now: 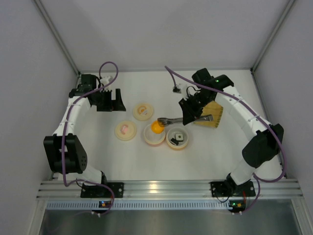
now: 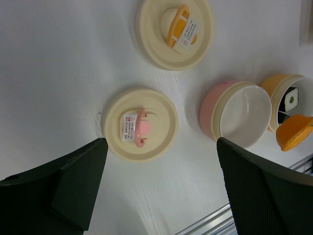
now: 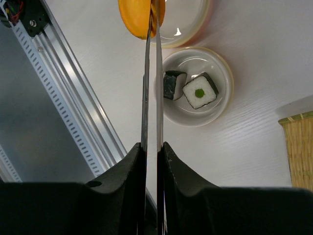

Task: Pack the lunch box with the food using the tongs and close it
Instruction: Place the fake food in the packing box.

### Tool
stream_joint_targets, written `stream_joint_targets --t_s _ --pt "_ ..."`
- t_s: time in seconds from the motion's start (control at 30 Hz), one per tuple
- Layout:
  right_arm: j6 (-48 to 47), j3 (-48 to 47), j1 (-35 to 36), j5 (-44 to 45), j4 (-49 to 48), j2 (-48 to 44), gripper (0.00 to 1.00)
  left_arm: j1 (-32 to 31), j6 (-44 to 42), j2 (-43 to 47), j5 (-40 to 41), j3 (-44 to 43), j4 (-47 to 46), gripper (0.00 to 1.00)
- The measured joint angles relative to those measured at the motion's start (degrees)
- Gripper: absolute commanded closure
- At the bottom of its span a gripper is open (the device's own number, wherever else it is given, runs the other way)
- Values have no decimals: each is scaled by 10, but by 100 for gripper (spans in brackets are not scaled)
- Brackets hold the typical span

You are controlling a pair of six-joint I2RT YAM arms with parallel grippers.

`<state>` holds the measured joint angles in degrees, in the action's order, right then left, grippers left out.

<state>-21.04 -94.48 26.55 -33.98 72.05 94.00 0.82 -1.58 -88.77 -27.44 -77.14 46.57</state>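
Note:
My right gripper [image 1: 189,116] [image 3: 152,146] is shut on the silver tongs [image 1: 171,120] [image 3: 151,73]. The tong tips pinch the orange half [image 1: 157,127] [image 3: 138,14] [image 2: 293,132], which hangs over the pink bowl [image 1: 153,139] [image 2: 211,110] of the lunch box. Two sushi pieces [image 3: 199,91] [image 3: 172,84] lie in the orange bowl [image 1: 177,145] [image 3: 226,93] beside it; one [image 2: 292,98] shows in the left wrist view. My left gripper [image 1: 111,102] [image 2: 161,188] stands open and holds nothing, at the back left, looking down near the pink-centred lid [image 1: 125,130] [image 2: 139,124].
A second cream lid with an orange centre [image 1: 143,111] [image 2: 173,32] lies behind the bowls. The yellow bamboo tray [image 1: 211,113] [image 3: 298,147] sits under the right wrist. The aluminium rail [image 1: 161,188] [image 3: 63,98] runs along the near table edge.

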Motion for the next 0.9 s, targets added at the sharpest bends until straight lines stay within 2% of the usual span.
stream_joint_targets --t_s 0.17,0.9 --pt "0 0 33 22 -2 8 85 19 2 0 -8 0 0 2" --pt "3 -1 91 93 -58 87 84 18 2 0 -17 5 -2 2"
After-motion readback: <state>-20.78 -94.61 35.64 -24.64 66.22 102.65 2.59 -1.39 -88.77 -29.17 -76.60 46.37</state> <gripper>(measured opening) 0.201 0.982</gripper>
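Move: The right hand already grips the tongs, with the orange fake food in their jaws. The empty pink-rimmed bowl it is bound for lies about 15 cm to the left, 1 cm nearer the base and some 13 cm lower. The sushi bowl stands roughly 11 cm to the right of that bowl and 2 cm nearer; the orange-handled lid is about 12 cm beyond it and 5 cm left. From the idle left hand the empty bowl is some 16 cm right and 11 cm back. Down and to the left the right hand goes, sinking some 5 cm and travelling just under 4 cm sideways. It tips by roughly 10 degrees so the tong jaws dip, lowering the held orange fake food into the pink-rimmed bowl. The fingers keep their grip on the tongs, and the tongs keep the food pinched. ##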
